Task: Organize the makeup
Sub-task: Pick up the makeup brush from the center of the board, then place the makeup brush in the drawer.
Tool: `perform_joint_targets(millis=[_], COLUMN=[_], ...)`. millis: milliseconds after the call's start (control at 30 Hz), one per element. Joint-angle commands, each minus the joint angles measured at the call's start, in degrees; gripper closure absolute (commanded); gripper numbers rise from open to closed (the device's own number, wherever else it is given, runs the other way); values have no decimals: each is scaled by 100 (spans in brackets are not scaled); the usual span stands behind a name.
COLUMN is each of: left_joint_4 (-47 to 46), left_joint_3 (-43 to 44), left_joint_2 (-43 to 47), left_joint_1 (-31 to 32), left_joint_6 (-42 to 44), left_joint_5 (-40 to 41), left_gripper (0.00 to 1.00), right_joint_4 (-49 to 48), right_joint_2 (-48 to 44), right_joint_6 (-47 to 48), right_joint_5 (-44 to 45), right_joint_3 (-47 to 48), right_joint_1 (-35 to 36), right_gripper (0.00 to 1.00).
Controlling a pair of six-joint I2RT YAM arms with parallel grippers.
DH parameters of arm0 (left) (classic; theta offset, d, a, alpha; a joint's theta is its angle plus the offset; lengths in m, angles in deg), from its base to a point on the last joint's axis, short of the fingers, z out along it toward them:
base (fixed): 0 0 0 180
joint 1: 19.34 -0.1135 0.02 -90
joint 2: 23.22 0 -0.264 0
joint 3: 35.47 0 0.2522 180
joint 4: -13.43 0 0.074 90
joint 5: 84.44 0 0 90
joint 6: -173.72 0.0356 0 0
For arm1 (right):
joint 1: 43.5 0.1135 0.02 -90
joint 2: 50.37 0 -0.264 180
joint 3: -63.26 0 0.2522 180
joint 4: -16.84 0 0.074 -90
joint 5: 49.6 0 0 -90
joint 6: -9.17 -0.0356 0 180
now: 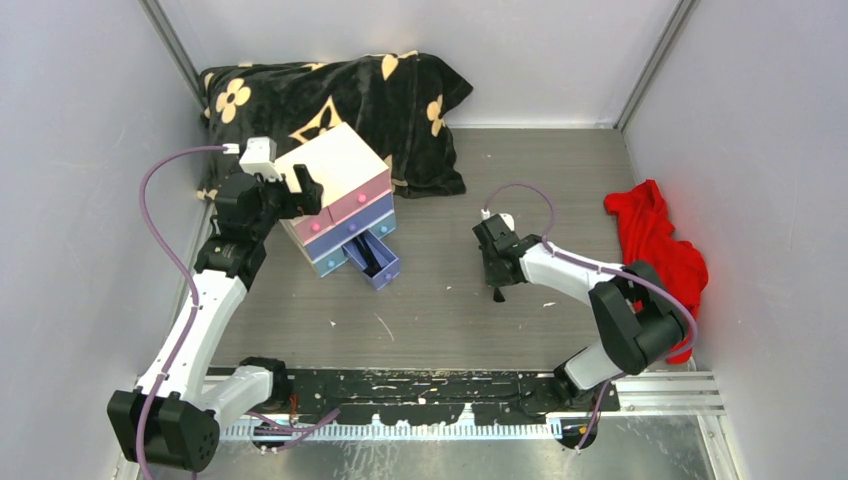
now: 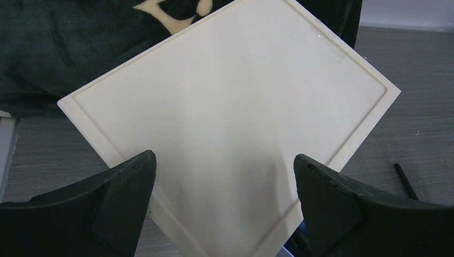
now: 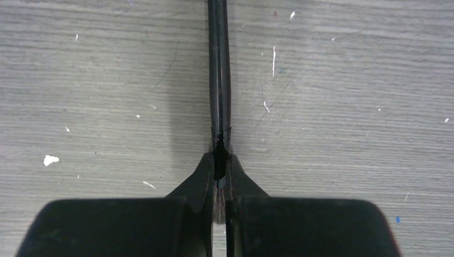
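Note:
On the grey table, a black-handled makeup brush lies with its handle pointing away from the wrist camera. My right gripper is shut on its ferrule end, with the bristles showing between the fingers. From above, that gripper points down at the table's middle, right of the chest. My left gripper stands open over the white top of the drawer chest, nothing between its fingers. The slim black stick in my left wrist view is this same brush. No other makeup shows.
The white chest has pink, purple and blue drawers, and its lowest blue drawer is pulled out with something dark inside. A black flowered blanket lies behind it. A red cloth sits at the right wall.

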Motion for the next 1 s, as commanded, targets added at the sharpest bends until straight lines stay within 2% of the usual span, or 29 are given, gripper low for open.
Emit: perform_joint_targets(millis=[0, 133, 400, 633, 967], left_joint_4=[291, 308, 314, 312, 337], left_joint_3=[-88, -81, -36, -28, -23], left_joint_2=[-94, -78, -61, -55, -43], left_joint_1=[7, 7, 7, 7, 6], left_joint_6=[-1, -7, -8, -20, -5], left_joint_5=[62, 84, 129, 150, 138], left_gripper=[0, 0, 0, 0, 0], right_joint_4=[132, 416, 899, 106, -605], right_joint_2=[-414, -823, -537, 175, 834], right_joint_6=[-69, 153, 22, -682, -1417], right_joint_5=[-506, -1447, -3512, -4668, -5039], right_joint_3=[-98, 480, 1976, 2472, 2550], right_joint_1=[-19, -19, 38, 300, 998], right_gripper=[99, 99, 99, 99, 99])
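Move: My right fingers, low over the table, are already shut on the makeup brush near its bristles. The open middle drawer that the brush is headed for lies about 28 cm to my right hand's left and 6 cm farther out, nearly level in height. The cabinet's middle is some 35 cm left and 17 cm ahead, and the closed blue drawer front about 26 cm left, 13 cm ahead. From my left hand the open drawer is roughly 10 cm right, 4 cm back and 23 cm below. Keeping the brush pinched near its bristles, I lift it with my right hand and sweep about 20 cm left towards the open drawer, climbing some 15 cm and then sinking about 3 cm while easing slightly back. On the way my wrist rolls roughly 45 degrees so the fingers lean down and left, and turns some 20 degrees counter-clockwise. ##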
